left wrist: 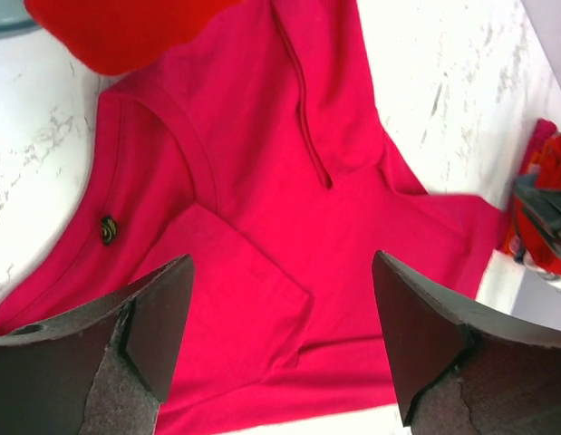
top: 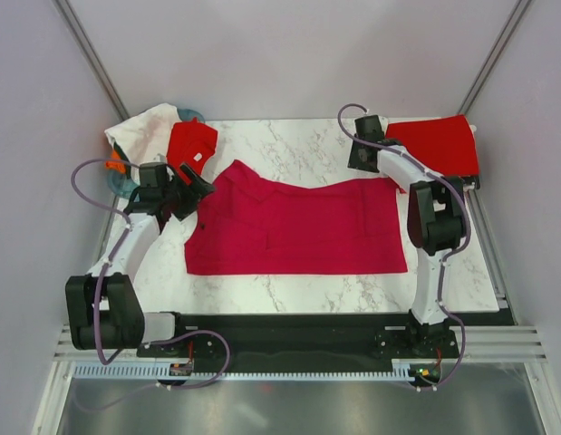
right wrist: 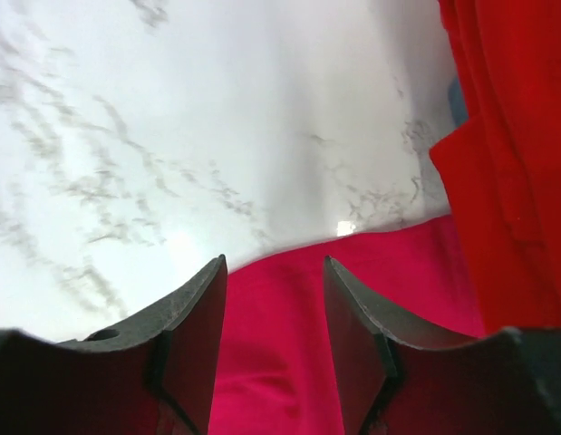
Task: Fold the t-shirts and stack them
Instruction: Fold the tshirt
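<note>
A crimson-magenta t-shirt (top: 298, 227) lies spread flat on the marble table (top: 289, 140), its collar toward the back left. My left gripper (top: 200, 198) hovers over the shirt's left side. In the left wrist view that gripper (left wrist: 282, 263) is open wide above the crimson cloth (left wrist: 262, 163), with nothing between its fingers. My right gripper (top: 362, 149) is at the shirt's back right corner. There the right gripper (right wrist: 275, 265) stands open over the crimson edge (right wrist: 271, 362), the cloth lying under the fingers, not pinched. A folded bright red t-shirt (top: 439, 143) sits at the back right.
At the back left a round teal basket (top: 126, 184) holds a heap: a red t-shirt (top: 191, 145), a white one (top: 144, 131) and a bit of orange cloth (top: 117, 165). Bare marble shows behind and in front of the crimson shirt. Grey walls close in both sides.
</note>
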Action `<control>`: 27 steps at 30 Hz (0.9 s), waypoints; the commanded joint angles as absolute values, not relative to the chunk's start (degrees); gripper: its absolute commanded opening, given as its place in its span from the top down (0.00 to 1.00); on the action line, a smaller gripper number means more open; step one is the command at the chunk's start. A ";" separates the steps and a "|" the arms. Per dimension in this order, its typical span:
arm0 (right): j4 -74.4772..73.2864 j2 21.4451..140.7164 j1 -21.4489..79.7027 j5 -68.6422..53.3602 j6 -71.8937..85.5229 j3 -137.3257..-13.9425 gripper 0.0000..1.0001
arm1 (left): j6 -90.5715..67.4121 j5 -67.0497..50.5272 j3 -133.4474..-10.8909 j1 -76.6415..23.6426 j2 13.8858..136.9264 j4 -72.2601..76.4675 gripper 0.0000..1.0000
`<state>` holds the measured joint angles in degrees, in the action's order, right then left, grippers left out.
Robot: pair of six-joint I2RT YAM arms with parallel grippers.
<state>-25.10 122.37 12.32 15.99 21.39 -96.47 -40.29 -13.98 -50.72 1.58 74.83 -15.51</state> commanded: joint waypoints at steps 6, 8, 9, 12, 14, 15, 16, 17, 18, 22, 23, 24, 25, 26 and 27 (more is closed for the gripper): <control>-14.42 108.55 14.15 12.57 24.26 -87.46 0.46 | -44.21 -0.62 -57.29 -3.43 87.96 -4.83 0.16; -13.71 106.70 14.06 12.92 24.43 -85.79 0.46 | -42.38 -0.18 -62.56 -4.04 92.69 -5.53 0.16; -13.36 106.00 14.15 13.18 24.52 -85.43 0.46 | -41.75 -0.09 -64.67 -4.39 94.38 -6.41 0.17; -13.10 105.38 14.15 13.27 24.78 -84.90 0.46 | -39.47 3.33 -72.23 -5.89 100.08 -10.62 0.17; -13.10 105.03 14.15 13.18 24.96 -84.73 0.46 | -38.50 5.35 -77.06 -5.98 102.99 -13.96 0.17; -13.01 104.94 14.15 13.10 25.22 -84.55 0.46 | -38.15 6.06 -78.30 -5.80 105.44 -15.02 0.16; -13.01 104.59 14.06 13.10 25.22 -84.38 0.46 | -37.80 6.59 -80.66 -5.45 106.86 -15.46 0.16; -13.01 104.50 14.15 12.92 25.40 -84.20 0.46 | -36.92 6.59 -81.81 -5.28 108.18 -16.43 0.16; -12.92 104.24 14.06 13.01 25.49 -84.11 0.46 | -36.74 6.85 -84.87 -4.93 111.15 -17.31 0.16; -12.92 103.54 14.06 12.92 25.49 -83.41 0.46 | -37.35 8.78 -93.85 -0.71 118.29 -22.84 0.16; -12.92 103.36 14.06 13.18 25.58 -82.89 0.46 | -37.79 9.49 -95.78 -0.09 119.87 -25.11 0.16; -12.92 102.75 13.98 12.92 25.58 -82.53 0.46 | -38.49 9.23 -99.02 2.96 121.10 -25.92 0.16; -12.83 102.40 14.06 12.92 25.58 -82.18 0.46 | -39.63 8.88 -100.71 3.86 123.55 -26.54 0.16; -12.92 101.87 14.06 12.83 25.58 -81.22 0.46 | -40.07 8.96 -102.20 4.82 124.62 -27.76 0.15; -12.92 100.82 14.06 12.92 25.40 -80.69 0.46 | -40.51 10.10 -104.91 6.31 125.50 -28.47 0.14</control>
<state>-14.13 105.21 14.02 13.28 24.88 -82.11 -39.57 4.64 -98.72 0.58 122.52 -23.75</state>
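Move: The red t-shirt heaped over the blue basket's edge is about 20 cm ahead of the left hand, 4 cm to its left and 8 cm lower; the white cloth lies some 16 cm left of it and 2 cm farther out. The spread magenta t-shirt centres 26 cm right of the left hand, 5 cm back, 14 cm below. From the right hand, the heaped red shirt is 52 cm left, 4 cm ahead, about level in height; the folded red stack is 25 cm right, 5 cm ahead, 3 cm lower. The heaped red t-shirt is met by the left hand's side, fingers staying open: the hand reaches forward nearly 19 cm while sinking about 6, then sweeps left along the end of the reach, pushing the shirt and basket that way as the wrist rolls and turns slightly counter-clockwise. The right hand rises about 8 cm beside the folded stack, fingertips tilting up, then waits. ##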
